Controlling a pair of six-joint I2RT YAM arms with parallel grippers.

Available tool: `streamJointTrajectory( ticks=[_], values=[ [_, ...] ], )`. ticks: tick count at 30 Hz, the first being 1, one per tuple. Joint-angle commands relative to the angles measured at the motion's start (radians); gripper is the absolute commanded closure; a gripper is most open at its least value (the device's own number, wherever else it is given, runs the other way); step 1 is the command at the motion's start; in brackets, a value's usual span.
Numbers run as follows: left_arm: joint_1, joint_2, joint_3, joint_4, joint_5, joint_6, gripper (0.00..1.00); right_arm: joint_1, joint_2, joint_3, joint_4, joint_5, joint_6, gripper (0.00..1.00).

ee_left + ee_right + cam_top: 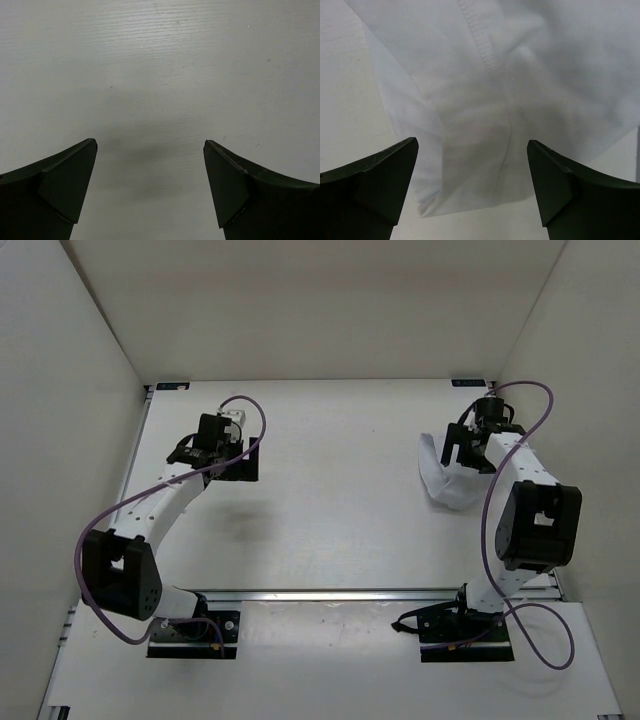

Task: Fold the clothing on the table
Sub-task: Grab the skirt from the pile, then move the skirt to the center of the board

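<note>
The clothing (447,480) is a thin white fabric piece bunched at the right side of the table (330,510), partly hidden under my right arm. In the right wrist view the clothing (510,90) fills most of the frame, with a stitched seam running down it and its near edge between my fingers. My right gripper (472,150) hovers open above that edge, nothing pinched. My right gripper (462,447) sits over the fabric's near part. My left gripper (232,445) stands open over bare table at the far left, and my left gripper (150,150) has only tabletop between its fingers.
White walls (60,390) close in the table on the left, back and right. A metal rail (350,594) crosses the near side in front of both arm bases. Purple cables (500,510) loop beside each arm.
</note>
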Motion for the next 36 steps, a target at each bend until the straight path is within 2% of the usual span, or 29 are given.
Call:
streamJointTrajectory(
  ticks=[1,2,7,8,10,12,13,15,19,21,24,25,28,30,32,33,35,36],
  values=[
    [0.018,-0.001,0.022,0.024,0.021,-0.004,0.02,0.014,0.046,0.031,0.016,-0.028,0.027,0.13],
    [0.016,0.001,0.023,0.021,0.025,-0.010,0.02,0.025,0.051,0.029,-0.001,-0.034,0.035,0.16],
    [0.027,-0.013,-0.006,0.029,0.028,-0.016,0.01,0.086,0.051,-0.043,0.006,0.012,0.041,0.16],
    [0.024,-0.015,-0.003,0.029,0.028,-0.019,0.01,0.100,0.048,-0.055,0.020,0.039,0.035,0.21],
    [0.027,-0.024,-0.014,0.028,0.035,-0.019,0.01,0.114,0.054,-0.069,0.019,0.075,0.033,0.38],
    [0.031,-0.041,-0.017,0.028,0.028,-0.021,0.01,0.103,0.058,-0.071,0.014,0.070,0.036,0.62],
    [0.027,-0.045,-0.023,0.030,0.030,-0.022,0.01,0.102,0.057,-0.072,0.015,0.075,0.045,0.83],
    [0.033,-0.065,-0.027,0.024,0.027,-0.025,0.02,0.089,0.048,-0.080,0.015,0.083,0.041,1.00],
    [0.027,-0.097,-0.038,0.036,0.048,-0.037,0.01,0.103,0.034,-0.023,0.000,0.121,0.006,1.00],
    [0.034,-0.114,-0.047,0.045,0.057,-0.042,0.01,0.112,0.026,0.046,-0.023,0.084,-0.008,1.00],
    [0.034,-0.128,-0.054,0.064,0.091,-0.059,0.01,0.219,0.031,0.269,-0.041,-0.055,-0.008,1.00],
    [0.038,-0.128,-0.054,0.067,0.103,-0.066,0.01,0.252,0.038,0.317,-0.050,-0.057,-0.011,1.00],
    [0.028,-0.133,-0.043,0.078,0.136,-0.079,0.01,0.374,0.121,0.634,-0.110,-0.172,0.018,0.99],
    [0.028,-0.137,-0.031,0.078,0.131,-0.080,0.01,0.449,0.184,0.936,-0.159,-0.201,0.038,1.00],
    [0.033,-0.137,-0.021,0.076,0.134,-0.085,0.01,0.497,0.229,1.103,-0.199,-0.230,0.049,1.00],
    [0.027,-0.142,-0.012,0.078,0.133,-0.083,0.01,0.509,0.223,1.139,-0.183,-0.241,0.064,1.00],
    [0.031,-0.154,-0.008,0.078,0.137,-0.091,0.01,0.519,0.128,1.065,-0.120,-0.240,0.088,1.00],
    [0.034,-0.163,-0.009,0.076,0.139,-0.090,0.01,0.507,0.052,0.923,-0.050,-0.237,0.096,1.00]
  ],
)
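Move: The white skirt lies bunched under the open right gripper, its middle about 3 cm ahead, straight in line and roughly 6 cm below; its near edge falls a little behind the hand. Nothing else lies close to it on the table. From the left gripper the skirt's middle is some 57 cm to the right, about 6 cm farther out and 9 cm lower. Lower the right gripper about 5 cm into the skirt, easing left and slightly back, and shut the fingers to pinch the near part of the cloth. Then, keeping the pinch, sweep it fast up some 36 cm and left about 25 cm, forward too before drawing back slightly at the end, swinging the fingers up from pointing down and turning the hand counter-clockwise. ##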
